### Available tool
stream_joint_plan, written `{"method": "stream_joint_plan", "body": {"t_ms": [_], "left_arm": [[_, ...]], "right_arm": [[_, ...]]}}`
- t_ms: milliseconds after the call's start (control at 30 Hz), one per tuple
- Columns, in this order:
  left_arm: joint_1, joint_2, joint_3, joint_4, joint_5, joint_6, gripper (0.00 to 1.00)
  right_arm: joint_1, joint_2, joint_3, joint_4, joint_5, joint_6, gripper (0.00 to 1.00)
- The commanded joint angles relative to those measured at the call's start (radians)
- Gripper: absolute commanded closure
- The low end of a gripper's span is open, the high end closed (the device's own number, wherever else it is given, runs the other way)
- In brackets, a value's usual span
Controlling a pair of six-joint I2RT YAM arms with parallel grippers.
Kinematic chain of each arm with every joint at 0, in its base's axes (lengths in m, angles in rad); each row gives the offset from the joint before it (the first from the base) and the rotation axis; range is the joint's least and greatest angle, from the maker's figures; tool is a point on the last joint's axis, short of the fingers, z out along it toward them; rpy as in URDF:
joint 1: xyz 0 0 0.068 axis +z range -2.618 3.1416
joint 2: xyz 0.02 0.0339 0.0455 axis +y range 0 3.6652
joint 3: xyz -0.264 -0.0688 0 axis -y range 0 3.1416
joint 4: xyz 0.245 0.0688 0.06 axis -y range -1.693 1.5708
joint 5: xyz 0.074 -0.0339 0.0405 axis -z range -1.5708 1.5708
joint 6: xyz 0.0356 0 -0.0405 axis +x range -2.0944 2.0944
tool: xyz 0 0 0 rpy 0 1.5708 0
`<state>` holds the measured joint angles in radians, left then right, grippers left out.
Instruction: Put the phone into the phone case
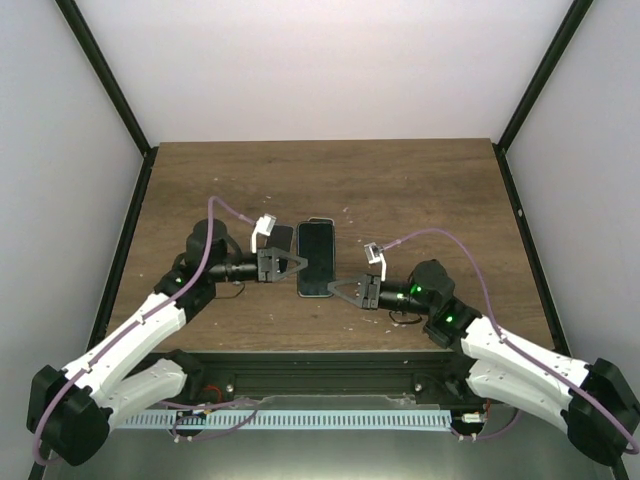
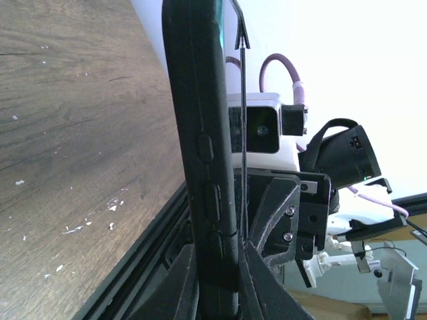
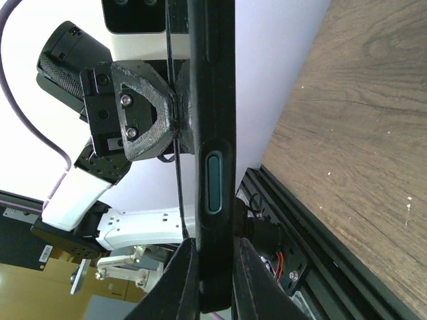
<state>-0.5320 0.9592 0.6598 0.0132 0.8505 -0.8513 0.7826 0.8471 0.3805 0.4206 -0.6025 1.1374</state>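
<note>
From above, the phone (image 1: 316, 255) shows its dark screen upward inside the grey rim of the phone case (image 1: 301, 262) at the table's middle. The left gripper (image 1: 299, 264) is shut on its left long edge. On the near right corner the right gripper (image 1: 334, 291) is also shut. In the left wrist view the case (image 2: 200, 127) stands edge-on with side buttons, pinched by the left gripper (image 2: 217, 270). The right wrist view shows the case edge (image 3: 212, 100) with a teal button, clamped in the right gripper (image 3: 215, 270). A thin dark edge runs beside the case in both wrist views.
The wooden table (image 1: 420, 190) is ringed by black frame posts and white walls. A black rail (image 1: 320, 365) runs along the near edge between the arm bases. Purple cables (image 1: 450, 240) loop above each wrist.
</note>
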Motion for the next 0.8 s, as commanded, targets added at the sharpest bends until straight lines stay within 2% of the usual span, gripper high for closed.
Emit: {"method": "stream_joint_plan", "body": {"t_ms": [0,200,333,467,533,700,767], "left_arm": [[0.013,0.005,0.034,-0.047,-0.098,0.121,1.00],[0.012,-0.015,0.031,-0.025,-0.074,0.095,0.99],[0.012,-0.027,0.031,-0.044,-0.070,0.090,0.87],[0.012,-0.034,0.029,-0.070,-0.083,0.095,0.63],[0.013,-0.032,0.036,-0.098,-0.097,0.109,0.54],[0.012,-0.028,0.073,-0.227,-0.162,0.176,0.40],[0.013,-0.031,0.080,-0.261,-0.178,0.197,0.21]], "right_arm": [[0.003,-0.023,0.001,0.053,0.015,0.049,0.99],[0.003,-0.026,-0.009,0.081,0.037,0.041,0.99],[0.003,-0.039,-0.009,0.062,0.066,0.004,0.99],[0.003,-0.069,-0.003,-0.009,0.111,-0.044,0.99],[0.003,-0.088,0.015,-0.091,0.145,-0.083,0.99],[0.001,-0.129,0.045,-0.263,0.231,-0.159,0.99],[0.000,-0.122,0.067,-0.324,0.264,-0.198,0.99]]}}
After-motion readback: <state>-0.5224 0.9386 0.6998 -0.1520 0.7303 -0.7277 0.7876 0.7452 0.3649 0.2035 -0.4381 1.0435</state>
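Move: The phone in its black case is already held level between the hands, its middle about 3 cm right and 1 cm ahead of the left hand, and some 3 cm left and 5 cm ahead of the right hand. On the table roughly 20 cm below, counted from the right hand, a pale-rimmed phone lies about 21 cm ahead and 2 cm left; a dark phone lies some 20 cm ahead and 13 cm left. The left fingers let go of the cased phone's left edge after both hands first hold still: they open to over half and back away about 2 cm left, forward and down. The right hand keeps its pinch on the opposite edge and carries the phone some 3 cm down, 2 cm right and a little forward, dipping its left side and turning clockwise about 10 degrees. ##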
